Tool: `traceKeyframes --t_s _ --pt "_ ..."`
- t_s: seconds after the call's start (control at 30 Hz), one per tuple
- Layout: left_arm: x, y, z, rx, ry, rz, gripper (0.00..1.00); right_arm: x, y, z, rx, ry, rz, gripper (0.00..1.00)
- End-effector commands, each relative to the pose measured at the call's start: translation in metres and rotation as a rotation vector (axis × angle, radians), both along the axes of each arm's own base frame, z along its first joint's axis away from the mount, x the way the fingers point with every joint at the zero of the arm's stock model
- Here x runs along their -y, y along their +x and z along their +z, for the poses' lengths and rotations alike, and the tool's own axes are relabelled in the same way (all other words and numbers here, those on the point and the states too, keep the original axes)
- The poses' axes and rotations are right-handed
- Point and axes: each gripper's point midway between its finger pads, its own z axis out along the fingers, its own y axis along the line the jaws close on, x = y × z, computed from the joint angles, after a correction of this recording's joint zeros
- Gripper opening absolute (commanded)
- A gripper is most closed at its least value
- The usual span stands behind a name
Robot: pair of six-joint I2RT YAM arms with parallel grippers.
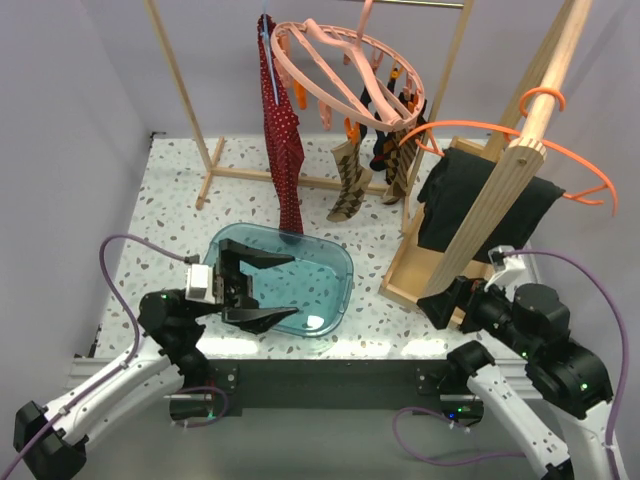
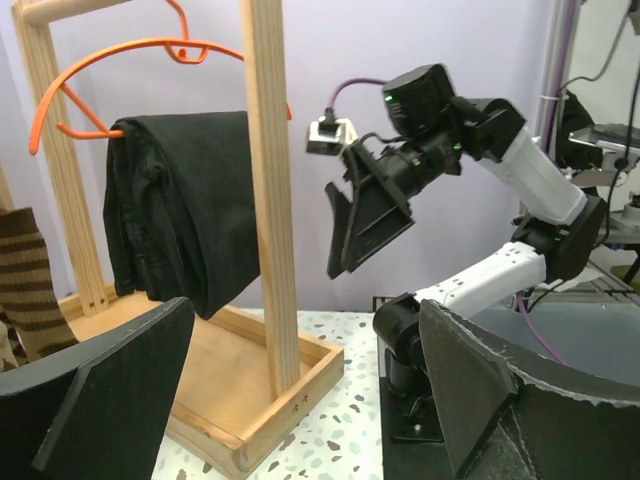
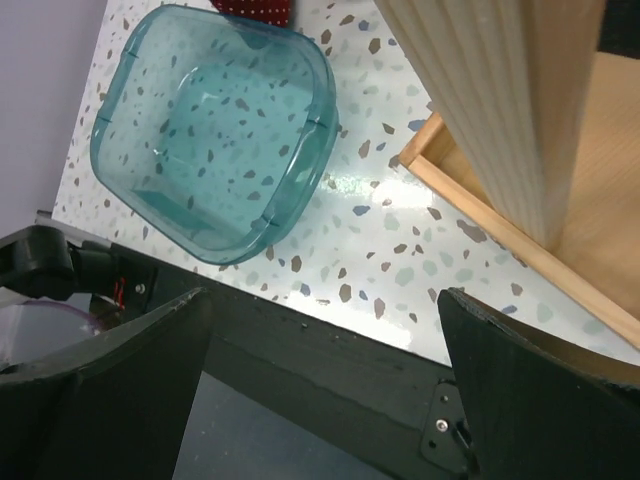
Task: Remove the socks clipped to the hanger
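The round salmon-pink hanger hangs from the rail at the top. Brown checkered socks and a dark sock hang clipped under its right side; one brown sock shows at the left edge of the left wrist view. My left gripper is open and empty over the teal tub, about level with the socks; its jaws stand wide apart in its wrist view. My right gripper is open and empty raised beside the wooden stand's base, as its wrist view shows.
A teal tub sits at front centre, also in the right wrist view. A red dotted garment hangs left of the socks. A wooden stand with tray base, black cloth and orange hanger stands on the right.
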Motion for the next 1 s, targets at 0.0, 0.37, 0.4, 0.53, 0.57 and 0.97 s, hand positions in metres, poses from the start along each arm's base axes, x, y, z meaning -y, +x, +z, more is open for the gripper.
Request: traceKeyframes --t_s 0.0,0.37,0.4,0.53,0.57,0.97 --pt "0.009 0.025 0.009 -0.113 0.047 0.06 1.0 0.016 -0.009 0.022 0.024 -0.081 -0.007 0.99" --pt "0.012 0.095 0.002 -0.528 0.186 0.328 1.0 -0.002 -0.022 0.053 0.055 -0.139 0.211 0.99" --pt "0.013 0.093 0.001 -0.536 0.203 0.318 1.0 -0.006 -0.025 0.061 0.075 -0.124 0.242 0.98" --pt "0.009 0.093 -0.006 -0.561 0.208 0.332 1.0 -0.01 -0.025 0.086 0.117 -0.129 0.277 0.99" --pt "0.006 0.091 -0.003 -0.556 0.186 0.335 1.0 -0.011 -0.022 0.088 0.111 -0.159 0.302 0.99" --pt "0.015 0.096 -0.021 -0.587 0.23 0.322 1.0 -0.052 -0.008 0.203 0.24 0.048 0.44 0.98"
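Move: The argyle sock clipped to the ring hanger hangs about 30 cm ahead of the left hand, 15 cm to its right and some 12 cm lower. The striped sock hangs about 12 cm to the right of it and 3 cm farther out; the red dotted cloth is some 16 cm to the left of it. The teal bin's middle lies about 18 cm ahead of the left hand and 30 cm below. From the right hand, the argyle sock is some 30 cm ahead, 20 cm left and slightly lower. Towards the argyle sock, the open left hand reaches forward about 10 cm over the teal bin, sinking slightly late on, its fingers swinging from up-and-right to nearly level, pointing forward-right. The open right hand rises some 18 cm beside the wooden post, drifting back, then left, as its fingers tip up and turn counter-clockwise. Neither touches anything. ##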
